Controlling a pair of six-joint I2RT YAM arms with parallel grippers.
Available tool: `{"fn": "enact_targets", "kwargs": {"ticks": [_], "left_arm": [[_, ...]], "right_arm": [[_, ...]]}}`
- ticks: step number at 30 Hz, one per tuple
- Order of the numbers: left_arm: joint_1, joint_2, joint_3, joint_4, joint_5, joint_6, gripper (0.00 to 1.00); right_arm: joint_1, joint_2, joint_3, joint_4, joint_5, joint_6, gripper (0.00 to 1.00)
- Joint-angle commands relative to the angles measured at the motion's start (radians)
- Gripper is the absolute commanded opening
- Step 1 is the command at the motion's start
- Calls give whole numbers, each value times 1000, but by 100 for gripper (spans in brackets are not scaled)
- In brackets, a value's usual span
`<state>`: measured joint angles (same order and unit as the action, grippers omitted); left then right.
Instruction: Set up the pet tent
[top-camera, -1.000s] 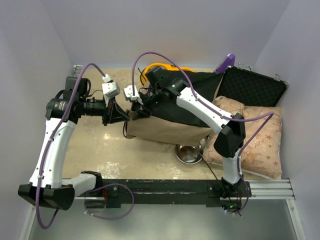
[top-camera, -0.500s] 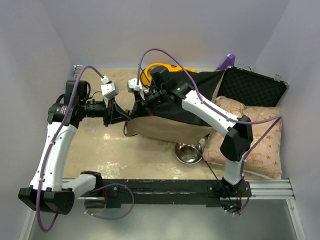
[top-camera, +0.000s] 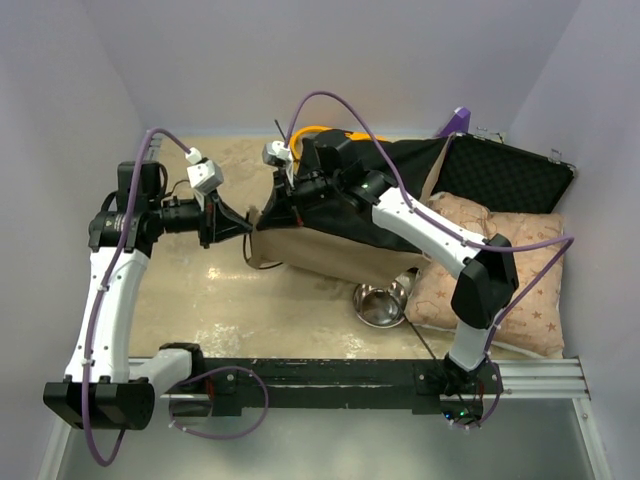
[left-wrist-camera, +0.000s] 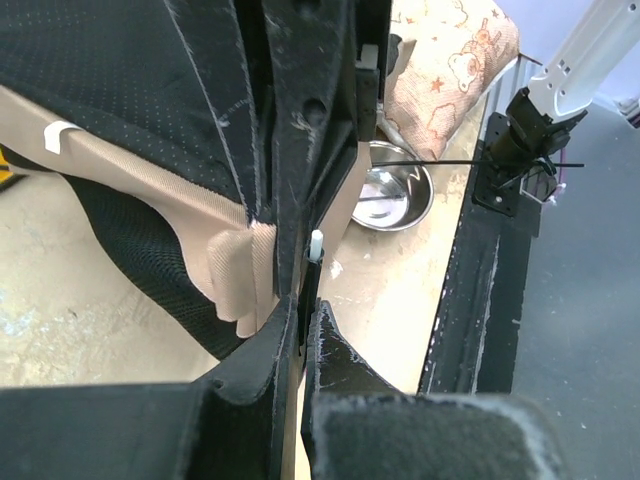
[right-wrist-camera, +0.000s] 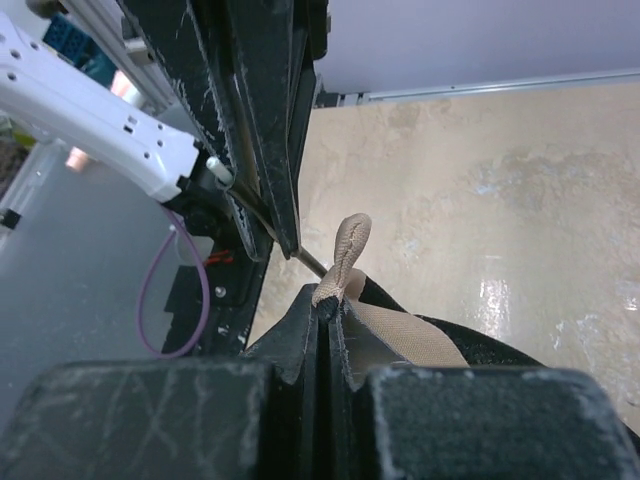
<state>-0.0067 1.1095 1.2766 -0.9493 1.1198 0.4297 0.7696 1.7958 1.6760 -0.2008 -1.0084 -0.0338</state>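
Observation:
The pet tent (top-camera: 320, 255) lies collapsed mid-table, tan fabric outside and black lining (top-camera: 395, 200) showing. At its left corner my two grippers meet. My left gripper (top-camera: 243, 226) is shut on a thin black tent pole (left-wrist-camera: 314, 270) with a white tip, seen between its jaws (left-wrist-camera: 305, 308) in the left wrist view. My right gripper (top-camera: 268, 210) comes from the right and is shut on a small tan fabric loop (right-wrist-camera: 347, 255) at the tent's edge, pinched between its jaws (right-wrist-camera: 328, 302). The pole's end (right-wrist-camera: 312, 262) lies just beside that loop.
A steel bowl (top-camera: 378, 305) sits in front of the tent. A star-patterned cushion (top-camera: 520, 285) lies at the right, an open black case (top-camera: 505, 175) behind it. A yellow feeder (top-camera: 312, 132) peeks out behind the tent. Walls close in on the left and back.
The right gripper has shut on the tent's fabric loop. Both grippers and the tent's left corner have shifted left and towards the back wall.

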Motion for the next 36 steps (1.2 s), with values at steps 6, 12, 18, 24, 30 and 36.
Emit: {"fn": "enact_targets", "kwargs": {"ticks": [6, 12, 18, 24, 30, 36], "left_arm": [[7, 35, -60, -149, -183, 55, 0], [51, 46, -42, -158, -190, 63, 0], [63, 58, -39, -174, -193, 87, 0], [63, 98, -22, -219, -196, 142, 0], [60, 124, -20, -220, -196, 152, 0], [39, 136, 9, -192, -186, 124, 0]], "right_arm": [[-16, -162, 82, 491, -130, 247, 0], [-32, -165, 102, 512, -153, 244, 0], [-41, -177, 106, 549, -154, 265, 0], [-41, -174, 88, 659, -150, 359, 0], [-33, -164, 97, 683, -165, 390, 0], [3, -156, 111, 577, -176, 293, 0]]}}
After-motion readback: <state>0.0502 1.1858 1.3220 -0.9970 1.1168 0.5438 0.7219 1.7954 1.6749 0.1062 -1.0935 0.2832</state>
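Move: The tent's tan corner tab, pinched in the right fingers, is some 3 cm right of the left hand, 1 cm ahead and 2 cm below. The pole's white tip, sticking up from the left fingers, is about 4 cm left of the right hand, 1 cm back and 2 cm above. From the right hand the steel bowl lies roughly 25 cm right, 18 cm back; the yellow frame about 17 cm right, 17 cm ahead; both some 30 cm below. The tan tab is carried about 5 cm up by the right hand, which keeps its pinch, drifts slightly forward and tilts some 10 degrees, raising the tab's lower end towards the pole tip. The left hand, still clamping the bent pole just under its white tip, eases some 2 cm forward and a little to its left. ##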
